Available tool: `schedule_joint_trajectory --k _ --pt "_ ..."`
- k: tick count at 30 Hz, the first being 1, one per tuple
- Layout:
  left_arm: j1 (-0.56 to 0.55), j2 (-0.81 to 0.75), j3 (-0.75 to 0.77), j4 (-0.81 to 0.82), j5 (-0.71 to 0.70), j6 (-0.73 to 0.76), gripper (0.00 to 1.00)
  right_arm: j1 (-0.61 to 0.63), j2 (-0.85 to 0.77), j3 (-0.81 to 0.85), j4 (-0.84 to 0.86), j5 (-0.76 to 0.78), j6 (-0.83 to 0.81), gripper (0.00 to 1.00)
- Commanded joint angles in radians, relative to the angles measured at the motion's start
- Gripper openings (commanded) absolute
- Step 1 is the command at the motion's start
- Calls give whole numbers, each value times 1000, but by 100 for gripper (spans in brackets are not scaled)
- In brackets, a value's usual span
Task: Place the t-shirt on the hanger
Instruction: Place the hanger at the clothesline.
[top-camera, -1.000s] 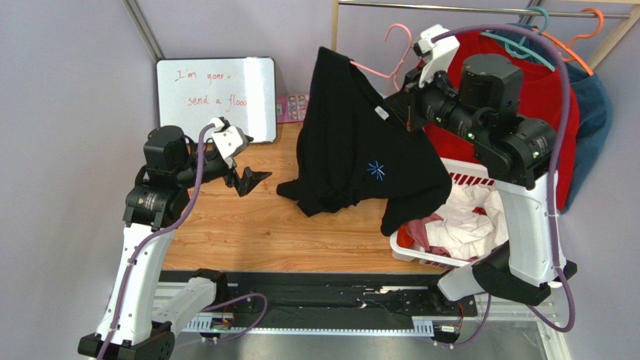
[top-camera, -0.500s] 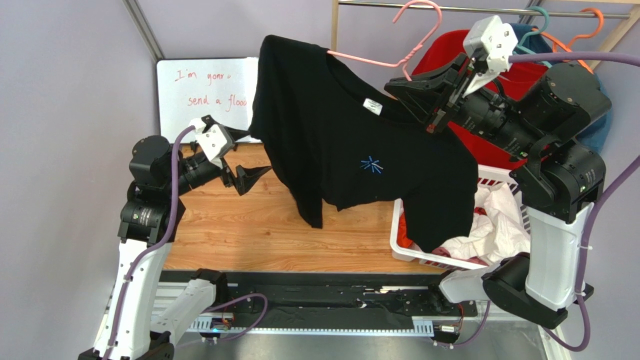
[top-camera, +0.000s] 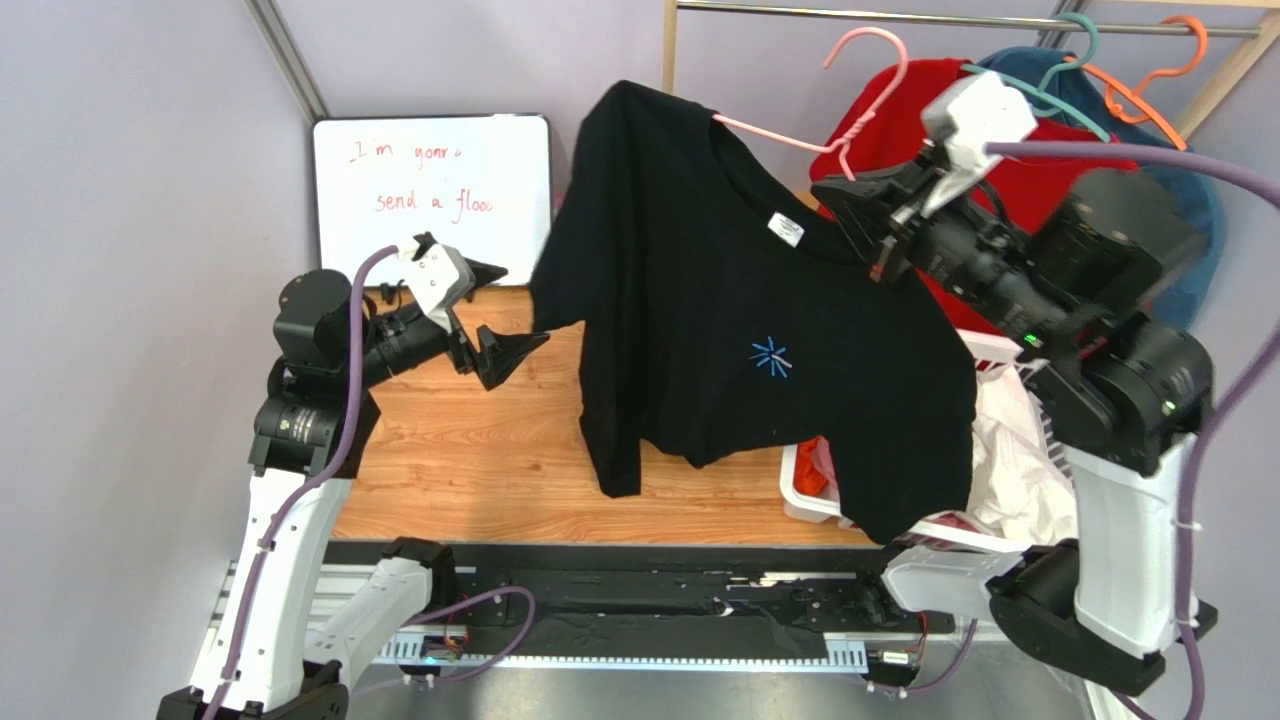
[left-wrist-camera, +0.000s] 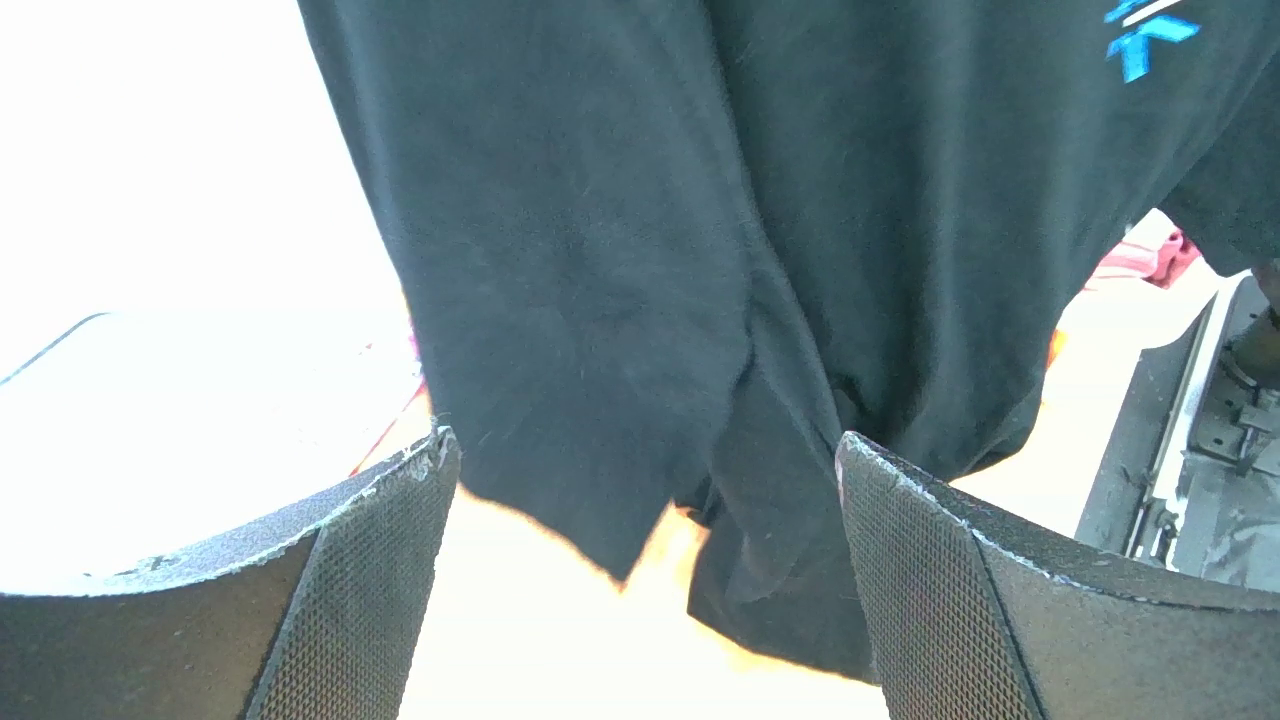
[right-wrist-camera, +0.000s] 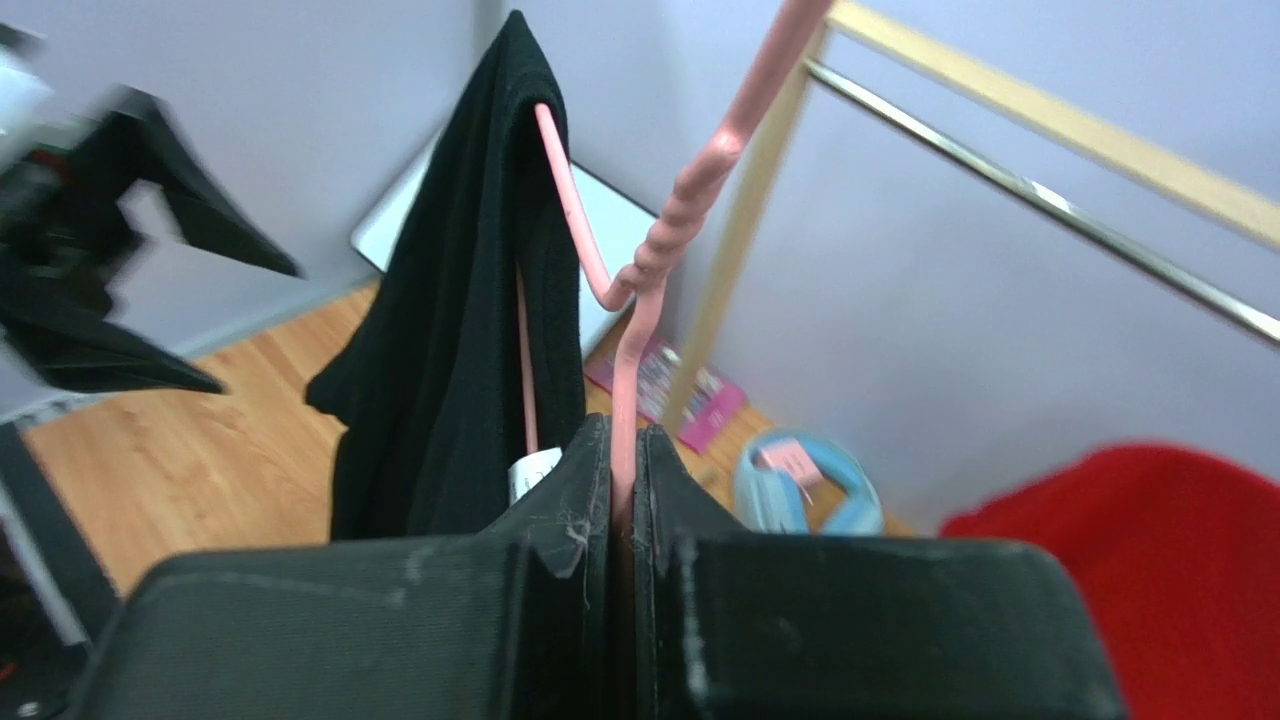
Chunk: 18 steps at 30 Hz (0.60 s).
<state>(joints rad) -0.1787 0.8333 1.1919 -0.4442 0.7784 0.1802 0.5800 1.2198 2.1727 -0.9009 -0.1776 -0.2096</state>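
The black t-shirt with its blue chest mark hangs in the air over the table, draped on the pink hanger. The hanger's hook sits just below the rail. My right gripper is shut on the hanger's wire near the neck; in the right wrist view the pink hanger runs up from between the closed fingers of that gripper, with the t-shirt beyond. My left gripper is open beside the shirt's left sleeve. In its wrist view the t-shirt's hem hangs ahead of this gripper.
A metal rail crosses the top right and carries a red t-shirt and a teal shirt on teal and orange hangers. A white basket of clothes stands at the table's right. A whiteboard leans at the back left.
My right arm has raised the hanger and t-shirt off the table toward the rail, then shifted them right. The left gripper barely moved and stayed open.
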Motion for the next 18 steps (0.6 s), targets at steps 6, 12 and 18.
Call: schedule_joint_trajectory --k 6,12,18 --pt "4 -23 -5 -24 28 31 98 -89 191 33 -151 398 42 0" --pt "5 -31 -6 -41 35 44 98 -279 311 171 -225 318 113 0" --pt "4 -14 -11 -28 44 39 98 -347 262 93 -25 193 122 0"
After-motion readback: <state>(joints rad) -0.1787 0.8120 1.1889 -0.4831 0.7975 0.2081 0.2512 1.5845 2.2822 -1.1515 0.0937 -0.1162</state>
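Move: The right hand holds the pink hanger by its neck with the black shirt on it. The free stretch of clothesline it is making for lies about 27 cm ahead, 12 cm to the right and 11 cm lower; the red shirt's middle is some 22 cm ahead, 25 cm right and 32 cm below, and the laundry basket level with the hand, 26 cm right and 50 cm below. From the left hand that stretch of line lies about 26 cm ahead, 35 cm right and 7 cm higher. Forward and down in one quick sweep, the right arm carries the hanger and black shirt towards the clothesline, about 15 cm out and nearly as far down, bending to the right by some 10 cm in the second half. The wrist turns about 35 degrees clockwise while the fingers tip down nearly 30, still shut on the hanger's neck; at the end the hand slows and begins to rise slightly. ##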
